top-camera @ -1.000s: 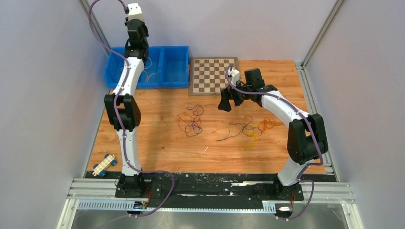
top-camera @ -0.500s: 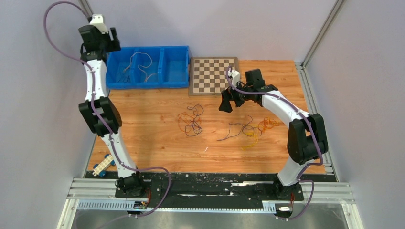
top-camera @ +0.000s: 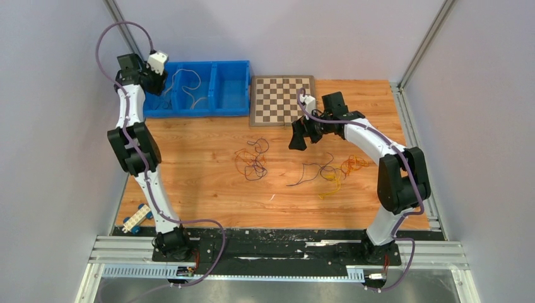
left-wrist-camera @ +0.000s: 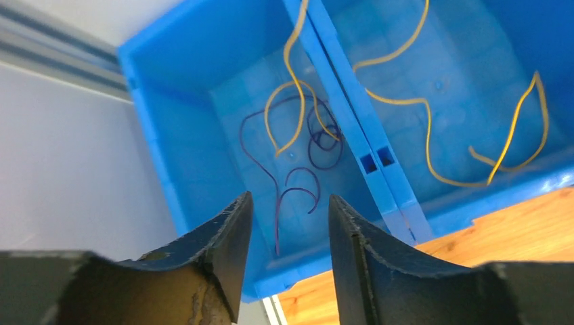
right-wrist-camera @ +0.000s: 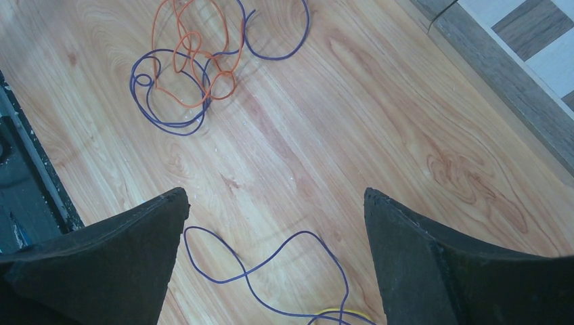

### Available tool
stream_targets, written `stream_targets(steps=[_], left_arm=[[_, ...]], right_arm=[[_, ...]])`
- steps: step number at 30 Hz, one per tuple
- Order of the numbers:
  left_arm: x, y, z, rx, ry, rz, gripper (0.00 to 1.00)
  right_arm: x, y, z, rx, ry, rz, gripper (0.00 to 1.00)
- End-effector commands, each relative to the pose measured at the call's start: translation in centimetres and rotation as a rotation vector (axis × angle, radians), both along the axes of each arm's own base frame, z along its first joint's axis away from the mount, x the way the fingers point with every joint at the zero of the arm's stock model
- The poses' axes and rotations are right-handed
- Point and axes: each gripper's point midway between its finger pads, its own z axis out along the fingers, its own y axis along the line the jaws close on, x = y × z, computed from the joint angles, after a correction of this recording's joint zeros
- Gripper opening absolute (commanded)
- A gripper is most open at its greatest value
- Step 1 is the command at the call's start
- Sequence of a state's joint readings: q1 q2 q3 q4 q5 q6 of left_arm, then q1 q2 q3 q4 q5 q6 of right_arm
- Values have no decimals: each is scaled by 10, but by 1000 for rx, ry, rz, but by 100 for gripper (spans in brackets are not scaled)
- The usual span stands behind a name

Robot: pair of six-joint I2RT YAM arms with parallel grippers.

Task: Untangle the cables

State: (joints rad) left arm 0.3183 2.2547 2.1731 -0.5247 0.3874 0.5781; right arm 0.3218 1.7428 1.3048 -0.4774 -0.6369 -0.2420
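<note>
Two loose tangles of cables lie on the wooden table. An orange and dark purple one (top-camera: 252,159) is at the centre; a purple, orange and yellow one (top-camera: 331,172) is to its right. My right gripper (top-camera: 298,140) hovers open and empty between them. Its wrist view shows the orange-purple tangle (right-wrist-camera: 189,68) ahead and a purple wire (right-wrist-camera: 271,264) under the open gripper (right-wrist-camera: 274,193). My left gripper (top-camera: 154,79) is open and empty above the blue bin's left compartment. Purple wire (left-wrist-camera: 298,156) and yellow wire (left-wrist-camera: 288,108) lie there beyond the gripper (left-wrist-camera: 290,200). More yellow wire (left-wrist-camera: 433,135) lies in the middle compartment.
The blue three-part bin (top-camera: 230,88) stands at the back left, with a chessboard (top-camera: 282,100) beside it, also in the right wrist view (right-wrist-camera: 528,40). A small toy car (top-camera: 137,218) sits at the front left by the left arm. Grey walls close in both sides.
My left arm swung left off the bin, then brought its gripper back down over the bin's left compartment. My right gripper stayed nearly still, still open.
</note>
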Motion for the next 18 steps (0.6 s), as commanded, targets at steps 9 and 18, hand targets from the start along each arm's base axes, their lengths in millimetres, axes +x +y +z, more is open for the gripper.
stream_targets(steps=[9,18], left_arm=[[10,7,-61,202,24,-307,53],[39,26,-75,289,-71,-304,56]], right_arm=[[8,0,6,-9,-9,-9,100],[5,11,-2,-34,-10,20,100]])
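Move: The yellow cable's loop, hanging over into the blue bin's left compartment, lies about 9 cm ahead of my left hand, 3 cm to the right and some 14 cm below. The purple cable lies about 6 cm ahead and 2 cm right, on the compartment's floor; the divider stands roughly 8 cm ahead and 7 cm right. From my right hand the loop is about 31 cm ahead, 48 cm left and 9 cm lower. I drop my left hand about 8.5 cm, nearly straight down, into the left compartment towards the yellow loop; then the sinking stops and I edge slightly forward and left. Meanwhile my wrist turns some 15 degrees clockwise and its left side rises a little, the empty fingers staying half open. ##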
